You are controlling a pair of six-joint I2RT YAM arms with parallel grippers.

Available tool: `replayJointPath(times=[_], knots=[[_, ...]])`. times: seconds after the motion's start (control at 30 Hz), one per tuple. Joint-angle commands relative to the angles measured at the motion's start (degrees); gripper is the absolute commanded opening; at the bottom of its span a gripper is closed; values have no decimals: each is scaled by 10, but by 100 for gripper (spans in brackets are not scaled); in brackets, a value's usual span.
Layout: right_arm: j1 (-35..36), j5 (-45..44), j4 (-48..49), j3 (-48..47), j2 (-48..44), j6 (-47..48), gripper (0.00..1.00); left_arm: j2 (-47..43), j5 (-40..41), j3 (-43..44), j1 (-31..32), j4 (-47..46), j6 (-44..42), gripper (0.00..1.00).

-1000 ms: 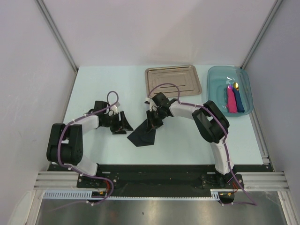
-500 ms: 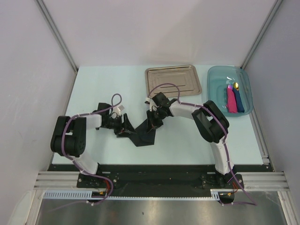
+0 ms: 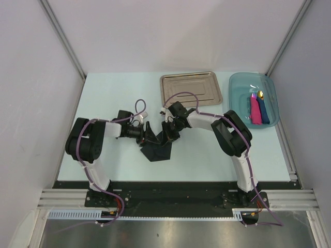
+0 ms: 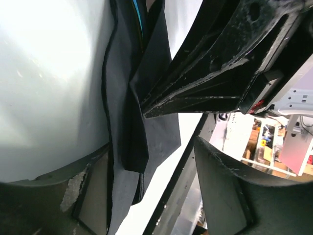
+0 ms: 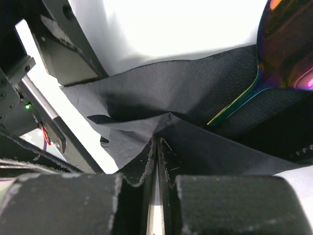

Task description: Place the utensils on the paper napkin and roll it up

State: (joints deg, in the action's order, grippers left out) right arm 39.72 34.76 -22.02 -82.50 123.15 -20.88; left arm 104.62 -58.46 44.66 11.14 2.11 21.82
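The black paper napkin (image 3: pixel 155 151) lies crumpled on the table between my two grippers, partly lifted. My right gripper (image 3: pixel 168 135) is shut on a raised fold of the napkin (image 5: pixel 161 93), its fingertips (image 5: pixel 156 142) pinched together. One utensil's shiny iridescent end (image 5: pixel 288 44) rests on the napkin beside that fold. The dark utensil cannot be made out. My left gripper (image 3: pixel 149 137) stands open at the napkin's left edge. In its wrist view the napkin (image 4: pixel 122 98) hangs between the left gripper's (image 4: pixel 151 161) fingers, close against one finger (image 4: pixel 54 196).
A steel tray (image 3: pixel 190 89) sits at the back centre. A clear blue bin (image 3: pixel 240 98) at the back right holds a pink roll (image 3: pixel 255 111) and a dark blue roll (image 3: pixel 264 109). The two grippers are very close to each other.
My left arm has swung right and its open gripper has reached the napkin's left edge. The right gripper has kept its pinch in place.
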Motion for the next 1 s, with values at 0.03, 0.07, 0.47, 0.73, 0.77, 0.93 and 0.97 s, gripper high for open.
replayJointPath(times=[0.03, 0.07, 0.47, 0.73, 0.77, 0.93, 0.97], knots=[[4, -54, -1, -1, 39, 18, 7, 5, 72, 2, -22, 36, -71, 65], [3, -54, -1, -2, 39, 18, 7, -4, 73, -1, -29, 49, -73, 63], [4, -55, 3, 0, 42, 15, 7, -69, 32, -19, -54, 142, -62, 26], [4, -53, 8, -3, 46, 7, 6, -98, -2, -3, 3, 65, 1, 0], [4, -52, 8, -4, 47, 5, 6, -88, 2, -1, 9, 61, 10, 0], [4, -51, 9, -4, 45, 1, 6, -50, 24, 9, 47, 32, 22, 0], [4, -50, 10, -3, 46, 1, 6, -44, 28, 10, 50, 26, 23, 0]])
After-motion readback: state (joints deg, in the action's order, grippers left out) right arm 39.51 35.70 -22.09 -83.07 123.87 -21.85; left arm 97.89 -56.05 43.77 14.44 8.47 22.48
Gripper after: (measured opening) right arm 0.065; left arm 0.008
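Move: Between the open left fingers the black napkin runs leftward; its loose left corner lies about 5 cm left of this hand, 2 cm back and some 2 cm lower. The right gripper's tips are roughly 4 cm to this hand's right, level fore and aft. The spoon's bowl lies about 8 cm ahead and 3 cm right, the napkin's near corner 7 cm back and 2 cm left. From the right hand, the left corner is about 9 cm left and 2 cm back. Sweeping about 4 cm left and a little back, sinking slightly, the left hand shuts its wide-open fingers on the napkin's loose left part, then lifts it some 3 cm and carries it about 4–5 cm back right towards the right gripper. The right hand stays in place and keeps its pinch on the napkin's fold. ##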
